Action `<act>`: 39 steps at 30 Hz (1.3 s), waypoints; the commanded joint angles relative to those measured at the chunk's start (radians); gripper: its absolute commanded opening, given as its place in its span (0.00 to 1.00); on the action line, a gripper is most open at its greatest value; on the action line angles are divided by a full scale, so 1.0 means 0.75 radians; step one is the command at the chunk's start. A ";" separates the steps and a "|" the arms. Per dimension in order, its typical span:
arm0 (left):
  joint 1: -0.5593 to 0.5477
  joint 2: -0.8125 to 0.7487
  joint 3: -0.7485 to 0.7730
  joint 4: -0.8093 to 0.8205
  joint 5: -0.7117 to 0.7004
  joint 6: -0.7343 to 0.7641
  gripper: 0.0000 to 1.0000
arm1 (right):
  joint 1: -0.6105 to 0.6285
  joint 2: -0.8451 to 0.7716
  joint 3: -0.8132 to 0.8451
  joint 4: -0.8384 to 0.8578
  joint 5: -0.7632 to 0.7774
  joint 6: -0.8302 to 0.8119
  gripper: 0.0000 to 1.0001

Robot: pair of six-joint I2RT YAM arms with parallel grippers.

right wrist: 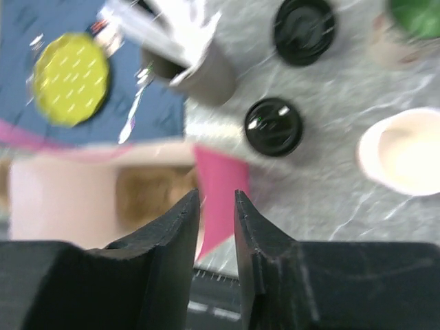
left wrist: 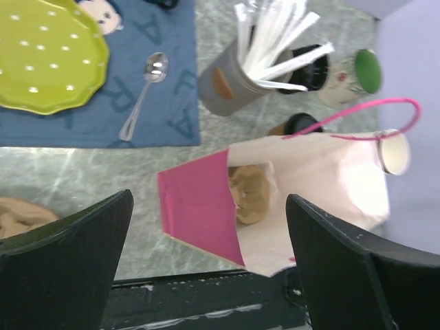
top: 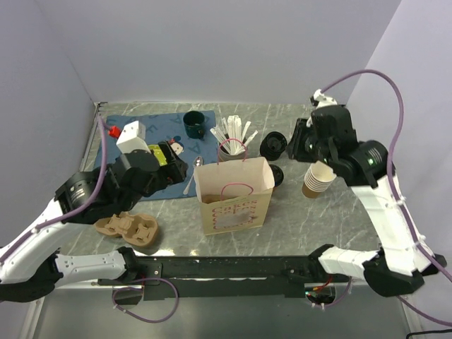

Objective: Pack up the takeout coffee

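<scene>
The takeout coffee (top: pixel 276 174), a tan cup under a black lid, stands on the table just behind the right side of the paper bag (top: pixel 233 199). It also shows as a black lid (right wrist: pixel 273 127) in the right wrist view, and peeks over the bag's edge (left wrist: pixel 300 124) in the left wrist view. A brown cup carrier (left wrist: pixel 251 196) lies inside the bag. My right gripper (right wrist: pixel 217 199) hangs above the bag's right edge, fingers a narrow gap apart, holding nothing. My left gripper (left wrist: pixel 210 230) hovers left of the bag, wide open and empty.
A stack of lidless cups (top: pixel 318 181) and a stack of black lids (top: pixel 273 145) stand right of the bag. A grey holder of white sticks (top: pixel 232 146), a spoon (top: pixel 191 176), a dark mug (top: pixel 194 124) and a green plate (left wrist: pixel 48 58) lie behind. Another carrier (top: pixel 131 228) sits front left.
</scene>
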 commanded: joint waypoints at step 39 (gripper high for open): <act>0.003 -0.119 -0.081 0.087 0.067 0.077 0.97 | -0.213 0.663 -0.360 0.374 -0.293 -0.583 0.80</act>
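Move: The lidded coffee cup stands about 10 cm ahead of the right hand, 2 cm to its left and some 28 cm below. The paper bag is 13 cm left of the cup and 6 cm nearer; the stacked cups are 12 cm right of it and 4 cm nearer. Loose black lids lie 10 cm beyond the cup, 1 cm left. From the left hand, the cup is 14 cm ahead, 30 cm right, 28 cm below. The right hand sinks about 22 cm and reaches forward, tipping down, fingers opening towards the lidded coffee cup. ##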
